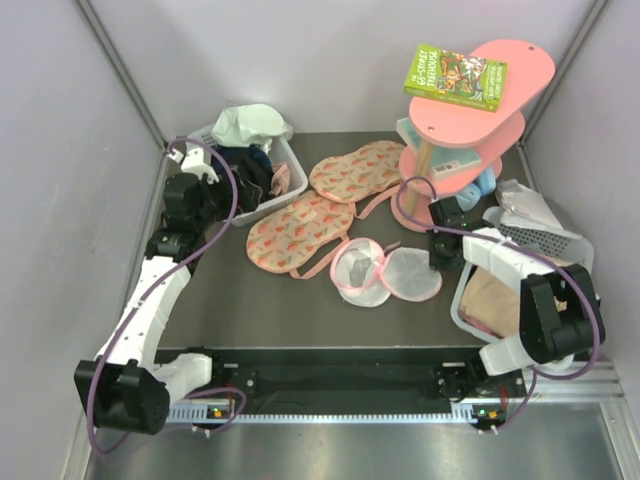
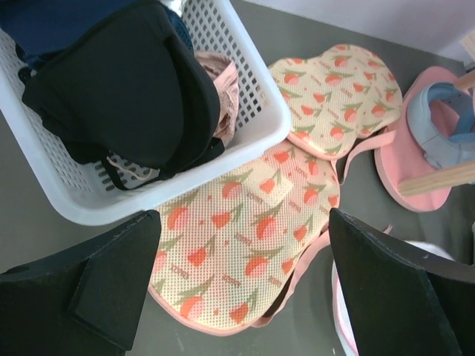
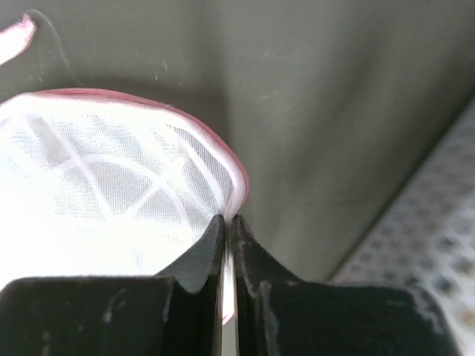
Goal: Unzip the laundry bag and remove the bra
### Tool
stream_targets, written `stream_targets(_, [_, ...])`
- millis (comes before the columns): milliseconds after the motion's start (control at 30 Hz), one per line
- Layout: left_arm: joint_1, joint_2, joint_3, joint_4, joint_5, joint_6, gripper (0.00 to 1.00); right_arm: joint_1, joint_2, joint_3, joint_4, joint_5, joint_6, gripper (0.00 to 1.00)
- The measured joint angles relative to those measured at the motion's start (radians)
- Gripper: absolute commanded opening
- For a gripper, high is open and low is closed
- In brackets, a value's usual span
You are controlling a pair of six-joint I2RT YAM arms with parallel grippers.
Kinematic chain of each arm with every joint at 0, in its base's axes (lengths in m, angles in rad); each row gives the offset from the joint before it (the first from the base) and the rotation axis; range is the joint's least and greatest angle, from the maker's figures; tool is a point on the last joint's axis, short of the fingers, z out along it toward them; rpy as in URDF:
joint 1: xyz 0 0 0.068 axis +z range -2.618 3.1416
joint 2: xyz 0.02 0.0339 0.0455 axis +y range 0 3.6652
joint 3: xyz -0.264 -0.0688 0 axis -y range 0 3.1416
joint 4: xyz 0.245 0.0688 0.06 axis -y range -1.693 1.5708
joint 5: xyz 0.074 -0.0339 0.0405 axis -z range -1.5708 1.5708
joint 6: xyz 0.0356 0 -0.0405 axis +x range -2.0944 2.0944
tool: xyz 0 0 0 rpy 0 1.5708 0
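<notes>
The laundry bag [image 1: 385, 272] lies open in two white mesh halves with pink trim at the table's middle. My right gripper [image 1: 437, 258] is shut on its right rim; the right wrist view shows the pink trim pinched at the fingertips [image 3: 228, 219] and the white mesh [image 3: 96, 170] to the left. The black bra [image 2: 126, 89] lies in the white basket [image 2: 252, 126] at the back left, also showing from above [image 1: 250, 178]. My left gripper [image 2: 245, 222] is open and empty, hovering beside the basket [image 1: 232, 200] over a fruit-print piece.
Two flat pink fruit-print fabric pieces [image 1: 300, 232] [image 1: 357, 170] lie between basket and bag. A pale mint-white cloth [image 1: 250, 125] tops the basket. A pink tiered stand [image 1: 470, 120] with a green book [image 1: 455, 77] is back right. A second basket [image 1: 462, 300] with beige cloth is at right.
</notes>
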Motion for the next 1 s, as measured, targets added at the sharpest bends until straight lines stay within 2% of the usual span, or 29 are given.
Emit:
stream_targets(167, [-0.045,-0.011,-0.046,0.002,-0.005,0.006,0.99,0.0,-0.045,0.101,-0.133,0.056,-0.031,0.0])
stream_targets(467, [-0.344,0.017,-0.173,0.079,-0.011,-0.027,0.99,0.007,-0.126,0.29,-0.238,0.177,-0.058,0.0])
stream_targets(733, [-0.539,0.216,-0.258,0.286,0.037,-0.136,0.99,0.074,-0.126,0.346,-0.311,0.245,-0.053,0.0])
stream_targets(1000, [-0.586,0.409,-0.245,0.403,0.065,-0.175,0.98,0.211,-0.055,0.378,-0.304,0.264,-0.003,0.01])
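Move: My left hand, empty and open, makes for the laundry bag's open body, about 26 cm to its right, 11 cm back and some 23 cm below. The carrot-print cloth lies about 14 cm right and 1 cm back of that hand; the left basket's middle is some 10 cm ahead and 2 cm right. From my right hand, already pinching the bag's lid edge, the body is about 16 cm left and level fore and aft; the right basket's middle is some 17 cm right and 2 cm back, the pink shelf's base 14 cm ahead and 2 cm left. I keep the lid's edge pinched in my right fingers and lift it some 13 cm while reaching slightly forward and drifting right, then carry it about 5 cm left, sinking a little. Meanwhile my wide-open left hand sweeps right, down and back, away from the left basket to the body's near-left rim, turning some 30 degrees clockwise and tipping down. ##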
